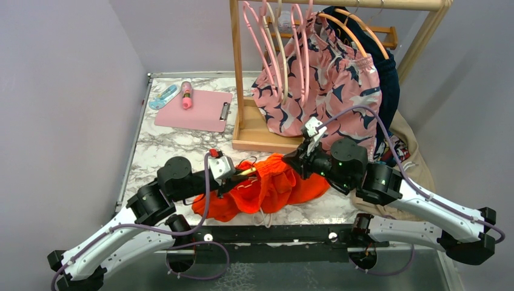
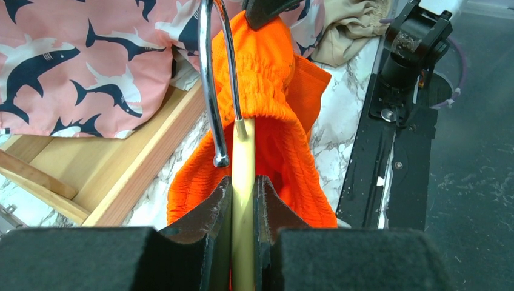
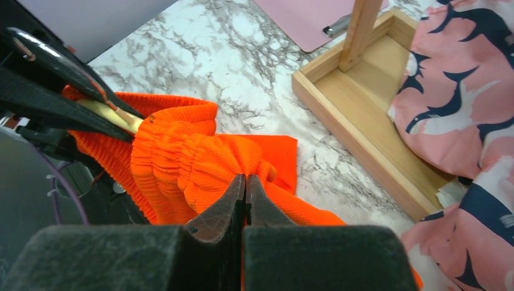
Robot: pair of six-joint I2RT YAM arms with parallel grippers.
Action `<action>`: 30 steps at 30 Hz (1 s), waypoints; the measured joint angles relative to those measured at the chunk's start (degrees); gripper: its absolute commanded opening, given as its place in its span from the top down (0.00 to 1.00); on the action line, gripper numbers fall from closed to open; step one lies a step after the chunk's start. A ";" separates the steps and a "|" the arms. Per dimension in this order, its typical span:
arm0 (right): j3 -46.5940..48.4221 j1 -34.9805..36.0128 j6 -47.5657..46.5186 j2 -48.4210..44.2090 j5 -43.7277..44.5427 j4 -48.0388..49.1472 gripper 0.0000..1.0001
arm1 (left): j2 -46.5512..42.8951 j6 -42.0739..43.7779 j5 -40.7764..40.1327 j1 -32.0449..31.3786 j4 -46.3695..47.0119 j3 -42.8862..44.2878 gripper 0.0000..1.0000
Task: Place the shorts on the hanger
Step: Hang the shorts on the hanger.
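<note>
The orange-red shorts [image 1: 276, 185] lie bunched on the marble table between the two arms. The pale-yellow hanger [image 2: 243, 157] has its metal hook [image 2: 208, 79] pointing away, and its arm runs into the shorts' waistband [image 2: 267, 73]. My left gripper [image 2: 243, 182] is shut on the hanger's stem, at the shorts' left side [image 1: 233, 177]. My right gripper [image 3: 245, 179] is shut, its tips pinching a fold of the shorts' gathered waistband [image 3: 182, 157]. In the right wrist view the hanger [image 3: 112, 113] shows at the left, between the left gripper's dark fingers [image 3: 54, 100].
A wooden rack base [image 1: 260, 138] stands just behind the shorts, with pink shark-pattern shorts [image 1: 327, 85] and pink hangers [image 1: 260, 42] on the rail above. A beige garment [image 1: 412, 151] lies at the right. A pink clipboard [image 1: 194, 109] lies at the back left.
</note>
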 measured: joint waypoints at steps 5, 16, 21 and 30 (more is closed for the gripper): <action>2.29 0.04 -0.92 0.39 5.97 -2.08 0.99 | -0.55 0.00 0.02 0.00 -1.27 0.26 1.00; 11.08 0.04 -2.95 3.37 13.77 -3.67 0.95 | -1.01 0.22 0.50 0.00 -2.75 5.07 1.00; 10.80 0.04 -1.25 5.55 14.32 -5.01 0.49 | -1.49 0.33 0.02 0.00 -4.52 5.09 1.00; 6.75 0.04 -1.92 -3.32 14.99 -5.55 0.42 | -6.25 0.85 -3.13 0.00 -7.54 7.48 1.00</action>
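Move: The right fingers are shut on the orange shorts' waistband. The bare stretch of the yellow hanger where it enters the waist lies about 8 cm to their left, 3 cm back and nearly level. The rack's front rail is some 8 cm ahead, 2 cm left and 17 cm below. The hanging shark shorts are about 18 cm ahead and 18 cm right. The left hand, gripping the hanger, has the waistband fold about 8 cm right, 4 cm ahead. Still pinching the waistband, the right hand draws it up about 6 cm and forward some 4 cm, veering right and turning clockwise; it then sinks a little, opens and lets go, backing off to the right. The left keeps its grip on the hanger and rises about 5 cm, easing left away from the waistband fold. ##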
